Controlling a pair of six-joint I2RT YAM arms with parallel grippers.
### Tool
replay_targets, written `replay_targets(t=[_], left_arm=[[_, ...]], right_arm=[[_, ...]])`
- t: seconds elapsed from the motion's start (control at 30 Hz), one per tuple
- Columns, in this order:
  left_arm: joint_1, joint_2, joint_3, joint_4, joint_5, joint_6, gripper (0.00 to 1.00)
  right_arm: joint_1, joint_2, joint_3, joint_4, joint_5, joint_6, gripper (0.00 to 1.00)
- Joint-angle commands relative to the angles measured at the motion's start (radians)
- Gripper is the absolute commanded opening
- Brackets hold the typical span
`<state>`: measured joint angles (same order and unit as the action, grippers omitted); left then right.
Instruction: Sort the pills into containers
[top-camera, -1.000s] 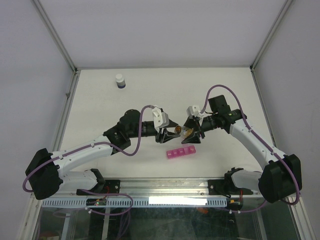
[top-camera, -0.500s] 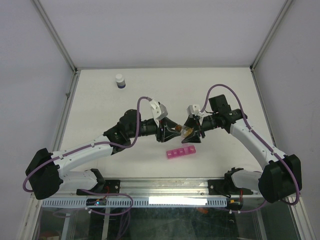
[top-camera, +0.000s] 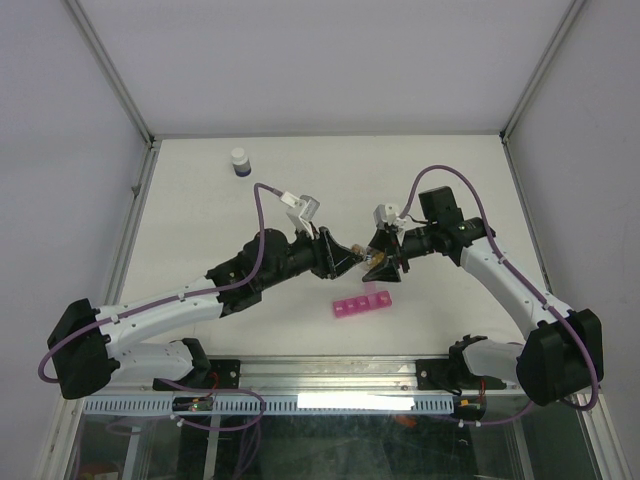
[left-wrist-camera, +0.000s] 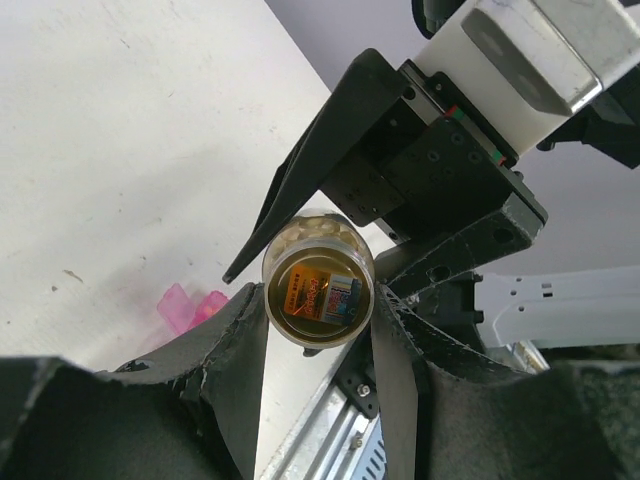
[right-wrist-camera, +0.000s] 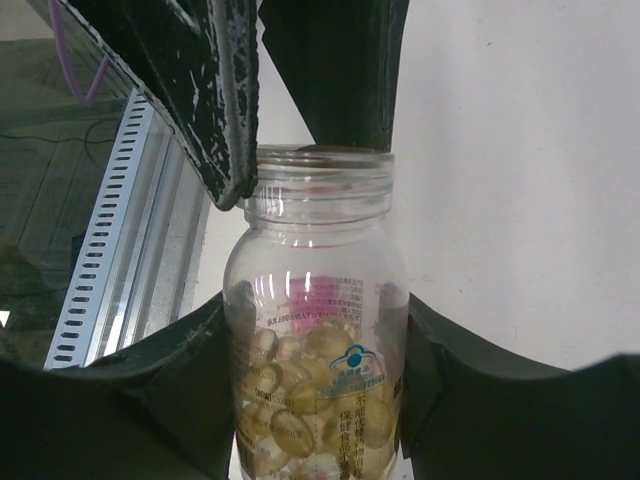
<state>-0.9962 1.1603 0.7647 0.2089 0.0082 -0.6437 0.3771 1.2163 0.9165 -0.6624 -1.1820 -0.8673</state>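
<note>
A small clear vial (top-camera: 372, 262) of yellow softgel pills hangs in the air between my two grippers, above the table. My right gripper (top-camera: 382, 264) is shut on its body (right-wrist-camera: 318, 390), the threaded neck bare and pointing away. My left gripper (top-camera: 352, 259) is shut on the amber cap (left-wrist-camera: 318, 290) at the vial's mouth; its fingers (right-wrist-camera: 215, 90) show at the neck in the right wrist view. The pink pill-box strip (top-camera: 362, 303) lies on the table just below the vial, right side up. It also shows in the left wrist view (left-wrist-camera: 190, 308).
A white-capped dark bottle (top-camera: 239, 162) stands at the far left of the table. The metal rail (top-camera: 330, 375) runs along the near edge, close to the pill box. Enclosure walls border the table on the left, right and back.
My left wrist has rolled, its camera swinging up and to the left, while its fingers stay at the vial's mouth. My right gripper and the vial have hardly moved.
</note>
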Motion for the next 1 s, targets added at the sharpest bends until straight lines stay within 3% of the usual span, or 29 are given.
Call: replay_targets(t=[0.0, 0.2, 0.4, 0.5, 0.6, 0.73, 0.97], left_arm=[[0.001, -0.053, 0.054, 0.072, -0.072, -0.156, 0.03], [0.002, -0.074, 0.057, 0.041, -0.083, -0.257, 0.01], [0.002, -0.059, 0.061, 0.031, -0.082, -0.271, 0.09], [0.002, -0.046, 0.063, 0.04, -0.061, -0.227, 0.25], [0.002, -0.045, 0.057, 0.064, -0.032, -0.207, 0.53], [0.002, -0.063, 0.042, 0.097, 0.001, -0.174, 0.76], [0.002, -0.11, 0.015, 0.073, 0.007, -0.116, 0.98]], right_arm=[[0.003, -0.018, 0.032, 0.036, -0.034, -0.005, 0.0], [0.003, -0.013, 0.031, 0.04, -0.037, 0.001, 0.0], [0.002, -0.015, 0.03, 0.04, -0.042, 0.0, 0.0], [0.003, -0.015, 0.029, 0.039, -0.046, -0.001, 0.0], [0.002, -0.017, 0.031, 0.033, -0.054, -0.007, 0.0], [0.003, -0.016, 0.032, 0.025, -0.06, -0.014, 0.0], [-0.002, -0.015, 0.039, 0.003, -0.084, -0.033, 0.0]])
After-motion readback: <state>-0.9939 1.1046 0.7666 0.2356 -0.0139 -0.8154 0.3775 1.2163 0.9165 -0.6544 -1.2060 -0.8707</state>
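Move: Between the left hand's half-closed fingertips sits the top end of the pill jar; the jar's middle lies about 3 cm to the right, 2 cm back and 3 cm below. The pink pill box lies on the table some 4 cm back, 3 cm to the right and 20 cm below. From the right hand, which grips the jar's body, the jar's middle is roughly 1 cm left and 2 cm up. Twisting on with its fingertips still around the jar's top, the left hand turns about 10 degrees more, counter-clockwise as seen looking along its fingers at the jar. It pauses, then spreads its fingers nearly fully, lets go and rises some 3 cm clear, while the right hand keeps its grip and holds the jar in place. ##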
